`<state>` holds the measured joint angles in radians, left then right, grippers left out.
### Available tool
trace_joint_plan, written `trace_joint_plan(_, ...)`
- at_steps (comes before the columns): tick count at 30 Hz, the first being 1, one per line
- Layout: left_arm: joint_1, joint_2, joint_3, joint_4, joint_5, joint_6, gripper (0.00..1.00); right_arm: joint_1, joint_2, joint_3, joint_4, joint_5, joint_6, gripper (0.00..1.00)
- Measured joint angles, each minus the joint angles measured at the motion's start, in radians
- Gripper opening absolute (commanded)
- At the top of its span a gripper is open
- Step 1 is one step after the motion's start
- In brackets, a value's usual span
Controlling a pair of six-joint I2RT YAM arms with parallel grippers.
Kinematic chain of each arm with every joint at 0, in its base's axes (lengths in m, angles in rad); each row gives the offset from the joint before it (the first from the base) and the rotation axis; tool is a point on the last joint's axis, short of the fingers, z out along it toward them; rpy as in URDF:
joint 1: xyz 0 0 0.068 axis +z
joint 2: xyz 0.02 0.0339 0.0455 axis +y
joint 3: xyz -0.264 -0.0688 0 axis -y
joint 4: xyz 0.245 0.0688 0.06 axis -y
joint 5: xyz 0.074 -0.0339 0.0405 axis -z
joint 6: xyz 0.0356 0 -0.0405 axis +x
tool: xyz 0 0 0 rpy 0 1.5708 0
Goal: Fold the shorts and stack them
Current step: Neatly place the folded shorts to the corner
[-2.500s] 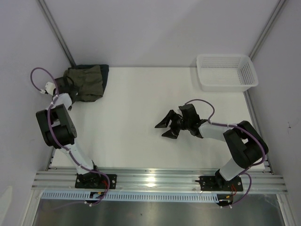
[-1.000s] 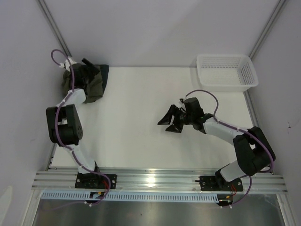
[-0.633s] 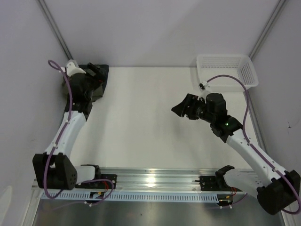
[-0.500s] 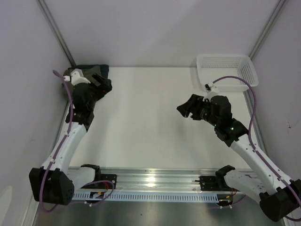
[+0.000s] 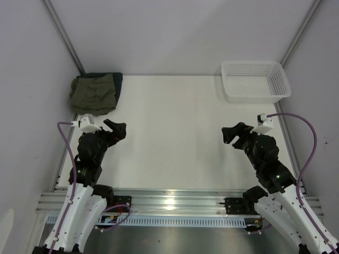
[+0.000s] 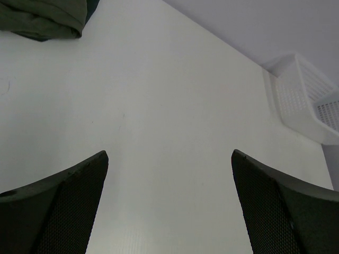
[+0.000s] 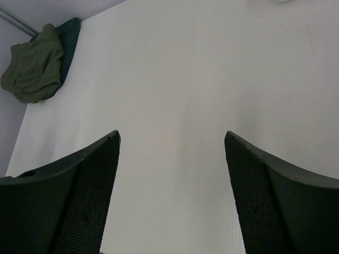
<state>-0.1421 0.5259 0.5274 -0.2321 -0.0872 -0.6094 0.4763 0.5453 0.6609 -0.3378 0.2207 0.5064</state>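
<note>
The olive-green shorts (image 5: 94,93) lie folded in a bundle at the table's far left corner, on top of a darker teal cloth (image 5: 117,84). They also show in the left wrist view as shorts (image 6: 42,18) at the top left, and in the right wrist view as shorts (image 7: 33,66) far off at the left. My left gripper (image 5: 121,128) hangs open over the left side of the table, well short of the shorts and holding nothing (image 6: 169,154). My right gripper (image 5: 229,136) is open and empty above the right side (image 7: 172,135).
A white mesh basket (image 5: 255,80) stands at the far right corner, also seen as the basket (image 6: 304,100) in the left wrist view. Grey walls close in the table on the left, back and right. An aluminium rail (image 5: 175,201) runs along the near edge.
Both arms have drawn back toward their bases. The left gripper left the shorts in the far left corner; the right gripper moved from the table's middle to the right, its jaws slightly wider.
</note>
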Motion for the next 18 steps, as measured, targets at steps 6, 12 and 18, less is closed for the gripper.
trace_joint_plan(6,-0.004,-0.160,-0.161,-0.020,0.081,0.020,0.99,-0.001,-0.135,-0.099,-0.026,0.084,-0.007,0.84)
trace_joint_plan(12,-0.009,-0.222,-0.273,0.001,0.120,0.054,0.99,-0.001,-0.220,-0.226,-0.032,0.123,-0.014,0.84)
trace_joint_plan(18,-0.009,-0.267,-0.325,0.010,0.124,0.073,0.99,-0.001,-0.249,-0.301,-0.032,0.123,-0.019,0.84)
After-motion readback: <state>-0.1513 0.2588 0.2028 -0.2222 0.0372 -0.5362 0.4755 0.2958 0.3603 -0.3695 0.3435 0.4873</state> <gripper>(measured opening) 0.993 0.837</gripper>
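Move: The folded shorts lie in the far left corner, about 29 cm ahead of the open left hand, 18 cm to its left and 19 cm below. The navy garment peeks out beneath them, centred some 7 cm to their right and 2 cm farther out. From the right hand the shorts are about 32 cm ahead, 63 cm left and 23 cm down; the empty white basket is about 36 cm ahead, 21 cm right and 20 cm below. Both open, empty hands sink about 9 cm above bare table, the left also easing back, the right rightward. ##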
